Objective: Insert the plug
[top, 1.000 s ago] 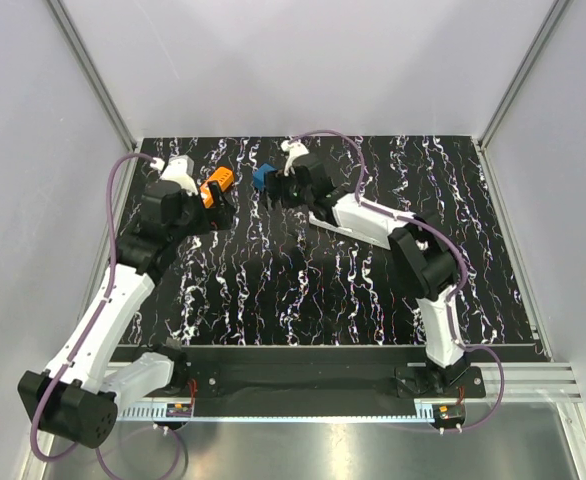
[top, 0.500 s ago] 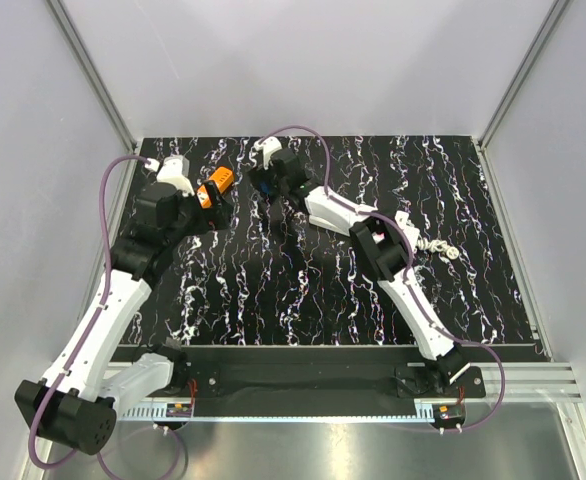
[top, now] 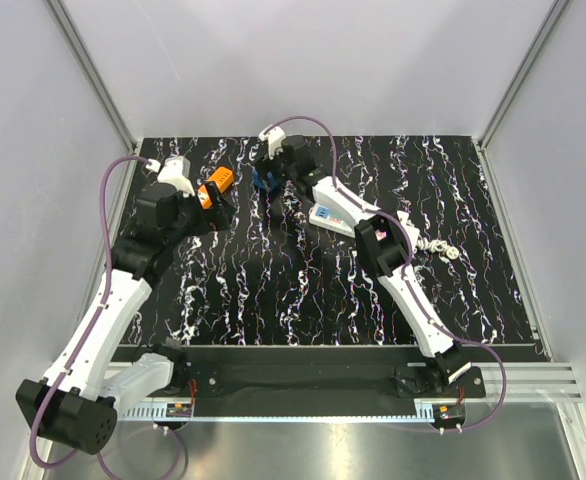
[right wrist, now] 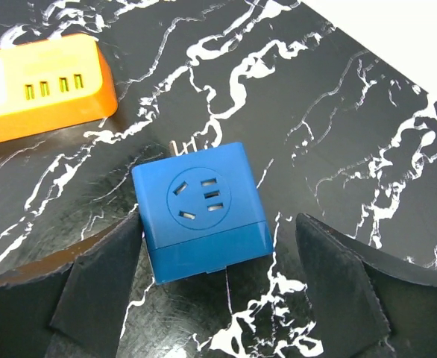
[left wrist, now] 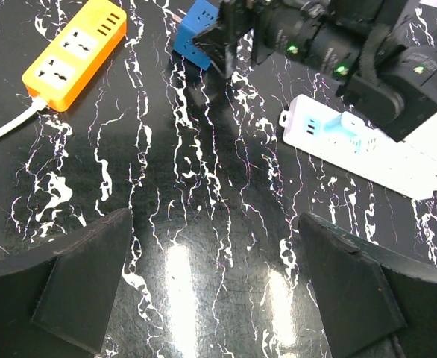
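The plug, a blue cube (right wrist: 200, 209) with a socket face up and metal prongs at its far side, lies on the black marbled mat. My right gripper (right wrist: 218, 276) is open and straddles it. The left finger (right wrist: 103, 283) sits right at the cube's left edge, while the right finger (right wrist: 338, 283) stands well apart from it. An orange power strip (right wrist: 39, 101) lies just left of the cube (top: 263, 180). My left gripper (left wrist: 215, 291) is open over bare mat, with nothing between its fingers, a little short of the orange strip (left wrist: 73, 52).
A white power strip (top: 333, 212) lies under the right arm's forearm, right of the blue cube. Its white cable (top: 438, 248) trails to the right on the mat. White walls enclose the mat (top: 273, 290) on three sides.
The right arm has stretched toward the back and down, bringing its open gripper around the blue cube. The left arm has barely shifted.
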You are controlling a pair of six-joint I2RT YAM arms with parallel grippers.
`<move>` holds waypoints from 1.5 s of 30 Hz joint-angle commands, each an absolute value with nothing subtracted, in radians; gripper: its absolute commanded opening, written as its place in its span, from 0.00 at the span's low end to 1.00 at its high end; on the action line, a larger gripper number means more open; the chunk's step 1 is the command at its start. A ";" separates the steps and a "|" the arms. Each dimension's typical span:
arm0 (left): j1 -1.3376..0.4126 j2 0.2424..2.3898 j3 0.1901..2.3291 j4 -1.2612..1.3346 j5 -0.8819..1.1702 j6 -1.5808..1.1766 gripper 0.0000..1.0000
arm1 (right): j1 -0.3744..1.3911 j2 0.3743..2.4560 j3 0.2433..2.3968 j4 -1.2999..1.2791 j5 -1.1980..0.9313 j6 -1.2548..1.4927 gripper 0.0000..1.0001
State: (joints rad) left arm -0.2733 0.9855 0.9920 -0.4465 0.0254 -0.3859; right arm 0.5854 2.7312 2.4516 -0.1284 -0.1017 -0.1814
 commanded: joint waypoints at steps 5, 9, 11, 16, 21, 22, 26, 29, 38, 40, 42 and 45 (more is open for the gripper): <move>-0.253 0.993 0.996 -0.390 0.060 -0.394 0.99 | 0.564 2.740 2.510 -0.147 -0.247 -0.155 0.86; -0.253 0.986 0.991 -0.387 0.064 -0.396 0.99 | 0.563 2.740 2.513 -0.156 -0.245 -0.146 0.87; -0.253 0.988 0.991 -0.387 0.071 -0.397 0.99 | 0.565 2.738 2.513 -0.163 -0.271 -0.138 0.81; -0.253 0.986 0.989 -0.385 0.075 -0.397 0.99 | 0.564 2.731 2.505 -0.172 -0.305 -0.137 0.58; -0.253 0.973 0.988 -0.384 0.063 -0.396 0.99 | 0.565 2.691 2.465 -0.175 -0.288 -0.143 0.30; -0.253 0.973 0.988 -0.385 0.063 -0.396 0.99 | 0.566 2.672 2.448 -0.173 -0.291 -0.143 0.26; -0.253 0.979 0.986 -0.383 0.060 -0.396 0.99 | 0.571 2.487 2.212 -0.149 -0.351 -0.127 0.15; -0.252 0.986 0.988 -0.383 0.061 -0.397 0.99 | 0.587 2.267 1.844 0.038 -0.399 -0.112 0.10; -0.252 0.993 0.994 -0.377 0.117 -0.413 0.99 | 0.606 1.740 1.115 0.362 -0.451 -0.006 0.00; -0.252 0.985 0.991 -0.376 0.120 -0.410 0.99 | 0.606 1.648 1.051 0.390 -0.512 0.038 0.00; -0.252 0.973 0.991 -0.377 0.120 -0.410 0.99 | 0.606 1.596 1.011 0.356 -0.604 0.054 0.00; -0.253 0.957 0.992 -0.376 0.126 -0.407 0.99 | 0.606 1.502 0.967 0.333 -0.733 0.106 0.00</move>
State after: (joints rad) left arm -0.2550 0.9928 0.9874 -0.4244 0.0986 -0.4011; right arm 0.6056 1.6058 0.9894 0.2523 -0.5529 0.0303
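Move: The blue adapter stands between the right hand's open fingers, its middle about 1 cm to the left and 1 cm below the hand point. From this hand, the orange power strip lies some 13 cm left, 2 cm back and 3 cm down; the long white power strip's middle is roughly 23 cm right, 16 cm back and 4 cm down. From the left hand the blue adapter is about 29 cm ahead, 9 cm right and 19 cm below. The right hand eases back a little over 1 cm while its fingers close from wide open to pinch the blue adapter by its sides, then pauses briefly with the grip held. It next pulls back fast towards the base, nearly 28 cm in all and slightly right, away from the orange power strip, at first level and then climbing about 9 cm, the wrist turning counter-clockwise, tipping down and rolling its left side up, some 30 degrees altogether. ##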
